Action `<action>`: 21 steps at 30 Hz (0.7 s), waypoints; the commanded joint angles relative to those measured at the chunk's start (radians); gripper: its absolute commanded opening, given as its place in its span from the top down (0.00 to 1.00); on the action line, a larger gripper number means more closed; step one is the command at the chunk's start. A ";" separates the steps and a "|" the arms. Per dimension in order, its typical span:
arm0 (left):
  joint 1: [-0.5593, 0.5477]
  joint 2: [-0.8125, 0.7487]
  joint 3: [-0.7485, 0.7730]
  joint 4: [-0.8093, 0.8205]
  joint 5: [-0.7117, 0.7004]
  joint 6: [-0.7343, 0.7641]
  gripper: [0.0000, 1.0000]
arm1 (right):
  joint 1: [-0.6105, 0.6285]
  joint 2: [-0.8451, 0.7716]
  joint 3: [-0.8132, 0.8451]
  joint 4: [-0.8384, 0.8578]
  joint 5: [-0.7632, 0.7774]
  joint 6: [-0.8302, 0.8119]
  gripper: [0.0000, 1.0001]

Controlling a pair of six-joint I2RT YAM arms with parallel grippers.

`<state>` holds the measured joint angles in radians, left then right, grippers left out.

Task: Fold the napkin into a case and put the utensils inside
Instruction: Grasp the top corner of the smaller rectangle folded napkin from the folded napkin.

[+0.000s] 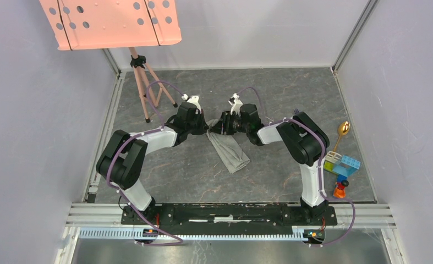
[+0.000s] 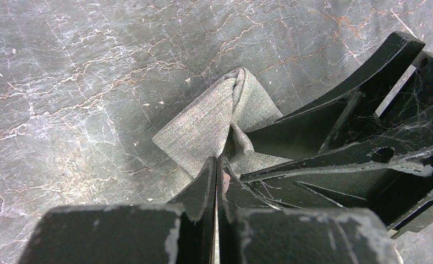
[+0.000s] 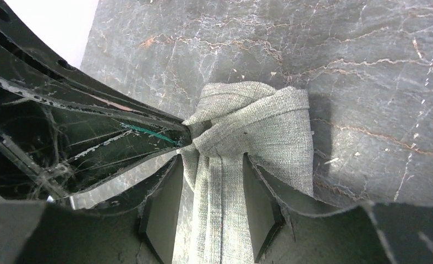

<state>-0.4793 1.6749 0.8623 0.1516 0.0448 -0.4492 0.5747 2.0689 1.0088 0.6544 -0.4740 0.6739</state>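
Observation:
The grey napkin point(image 1: 233, 154) lies folded into a narrow strip on the dark marbled table, running from the two grippers toward the near right. My left gripper point(image 1: 207, 127) is shut on its bunched far end point(image 2: 208, 121), jaws pressed together point(image 2: 217, 160). My right gripper point(image 1: 220, 126) faces it and straddles the strip point(image 3: 258, 121). Its jaws point(image 3: 211, 165) stand apart, with a gap beside the cloth on the left. The spoon point(image 1: 343, 130), with gold bowl and gold handle, lies at the right. Only a thin purple tip point(image 1: 296, 111) of the fork shows behind the right arm.
Colourful toy blocks point(image 1: 341, 165) sit at the right, near the spoon's handle. A salmon-pink perforated panel point(image 1: 112, 22) on a tripod point(image 1: 145, 91) stands at the back left. Grey walls enclose the table on three sides.

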 commanded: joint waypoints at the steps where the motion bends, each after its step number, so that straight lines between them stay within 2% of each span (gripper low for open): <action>1: -0.001 -0.013 0.020 0.028 0.004 -0.019 0.98 | -0.017 -0.039 -0.009 0.079 -0.051 0.041 0.50; 6: -0.001 -0.015 0.021 0.028 0.006 -0.019 0.98 | -0.026 -0.022 -0.007 0.126 -0.057 0.089 0.50; 17: -0.001 -0.011 0.035 0.026 0.022 -0.020 0.98 | -0.023 0.062 0.034 0.121 -0.036 0.116 0.76; 21: -0.002 0.000 0.046 0.027 0.036 -0.029 0.98 | 0.001 0.091 0.049 0.119 -0.025 0.132 0.80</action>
<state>-0.4789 1.6749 0.8646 0.1516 0.0586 -0.4492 0.5541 2.1300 1.0130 0.7437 -0.5110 0.7864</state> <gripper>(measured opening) 0.033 0.215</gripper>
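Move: For the right gripper, the corner to pinch, the layered edge of the folded napkin near its far end, lies about 1 cm ahead, level sideways and some 1 cm below. The left gripper's tips are roughly 3 cm to its left, at about the same distance out. The napkin's far end is about 4 cm straight ahead, its near end some 14 cm back and 10 cm to the right. From the left hand, that corner is about 1 cm ahead and 3 cm to the right, a little below. Keep the left gripper shut on the napkin and hold it still. Raise the half-open right gripper about 1.5 cm just beside the left tips, easing slightly forward, then bring it back down some 2 cm over the layered edge while closing its fingers by more than half, leaving a narrow gap with the cloth between the tips. ##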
